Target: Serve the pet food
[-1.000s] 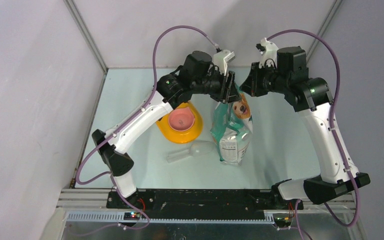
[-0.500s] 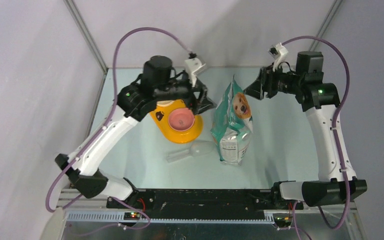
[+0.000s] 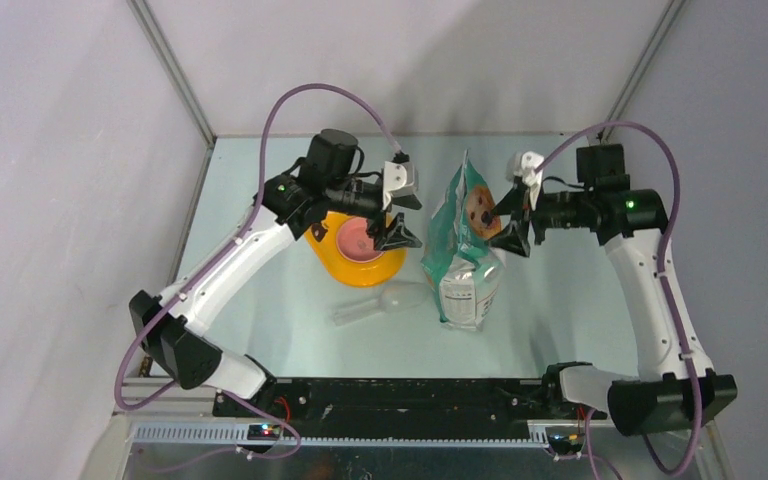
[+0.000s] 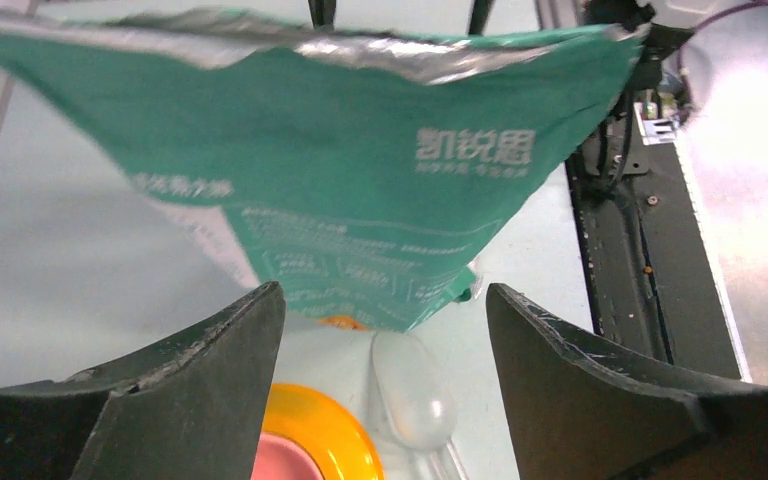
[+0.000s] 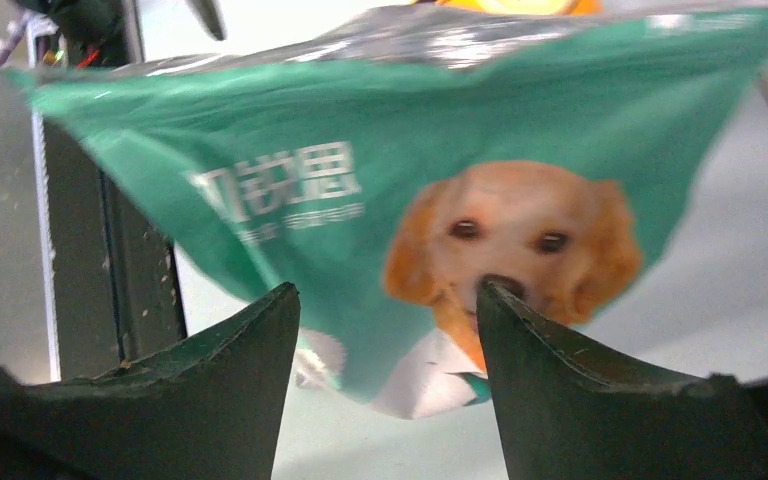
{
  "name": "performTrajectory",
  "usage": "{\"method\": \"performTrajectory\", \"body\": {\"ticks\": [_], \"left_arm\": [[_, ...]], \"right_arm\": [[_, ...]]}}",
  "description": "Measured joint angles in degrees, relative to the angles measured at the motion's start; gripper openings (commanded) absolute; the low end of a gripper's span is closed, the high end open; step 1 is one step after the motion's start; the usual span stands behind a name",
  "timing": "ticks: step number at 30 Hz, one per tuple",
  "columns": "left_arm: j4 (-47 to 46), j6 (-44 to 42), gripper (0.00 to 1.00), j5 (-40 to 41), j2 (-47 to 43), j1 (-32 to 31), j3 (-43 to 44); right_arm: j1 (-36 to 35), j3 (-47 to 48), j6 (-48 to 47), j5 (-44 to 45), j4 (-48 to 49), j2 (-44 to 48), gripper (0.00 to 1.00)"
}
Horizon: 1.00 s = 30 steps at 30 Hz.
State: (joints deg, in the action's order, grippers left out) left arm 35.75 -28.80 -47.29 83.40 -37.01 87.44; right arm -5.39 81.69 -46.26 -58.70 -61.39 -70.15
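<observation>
The green-and-white pouch (image 3: 465,245) with a golden dog stands upright mid-table, its silver top edge open; the pet food is hidden inside. My left gripper (image 3: 407,220) hovers open just left of the pouch, over the yellow feeder (image 3: 360,272). In the left wrist view the pouch (image 4: 360,170) fills the top and nothing sits between the fingers of the left gripper (image 4: 385,295). My right gripper (image 3: 508,225) stands open just right of the pouch. The right wrist view shows the dog print on the pouch (image 5: 360,180) beyond the empty right gripper (image 5: 388,290).
A clear plastic scoop (image 3: 380,302) lies on the table in front of the feeder, left of the pouch's base; it also shows as the scoop (image 4: 415,390) in the left wrist view. The feeder holds a pink bowl (image 3: 360,240). Grey walls enclose the table.
Both grippers were at the pouch's top a second ago. They have opened, drawn apart to either side and come lower. The pouch stays standing on its own.
</observation>
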Motion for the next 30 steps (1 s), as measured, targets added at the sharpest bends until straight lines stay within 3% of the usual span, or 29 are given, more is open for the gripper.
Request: {"method": "performTrajectory", "body": {"ticks": [6,12,15,17,21,24,25,30], "left_arm": [[1.07,-4.00,0.70,-2.58,3.08,-4.46,1.75],[0.37,-4.44,0.62,-2.01,6.64,-7.45,3.85],[-0.09,-3.91,0.53,-1.99,7.43,-7.76,4.24],[-0.20,-3.30,0.48,-2.03,7.72,-7.82,4.24],[-0.57,-2.25,0.24,-2.47,8.37,-8.17,4.46],[-0.90,-1.88,0.07,-2.12,8.98,-8.17,4.90],[-1.01,-1.64,0.02,-1.95,9.01,-8.09,4.92],[-1.33,-1.01,0.00,-0.33,8.87,-8.07,4.94]], "right_arm": [[-8.59,-4.61,-4.37,1.75,-1.14,5.66,0.67],[-11.37,-5.09,-4.13,3.85,1.86,4.13,0.64],[-13.03,-5.11,-4.07,5.11,2.32,3.37,0.60],[-13.75,-5.11,-3.34,5.81,2.80,3.28,0.54],[-14.05,-5.11,-0.87,6.91,3.87,2.99,0.34],[-14.03,-5.16,0.96,7.82,4.83,2.82,0.04],[-13.90,-5.18,1.44,8.13,5.18,2.82,0.01],[-13.68,-5.64,6.27,10.23,7.72,2.95,0.00]]}}
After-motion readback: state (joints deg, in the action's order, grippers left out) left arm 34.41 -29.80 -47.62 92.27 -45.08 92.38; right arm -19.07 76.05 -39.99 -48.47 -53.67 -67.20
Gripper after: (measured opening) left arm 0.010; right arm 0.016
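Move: Between the two open hands stands the pet food bag. Its mouth's middle lies about 6 cm to the right and 2 cm ahead of the left hand, roughly 2 cm above it; from the right hand it is some 5 cm to the left, 2 cm ahead and 2 cm up. Well below the left hand, around 25 cm down, are the pink bowl, 9 cm to its left and 7 cm ahead, and the clear scoop, 5 cm left and 4 cm back. Closing in on the bag from both sides, the left hand travels about 6 cm right and the right hand about 4 cm left, each also ending 2 cm back and 2 cm lower; the right first dips back over 4 cm, then eases forward. Both grippers then shut, pinching opposite walls just below the silver rim, towards the mouth's near end. ##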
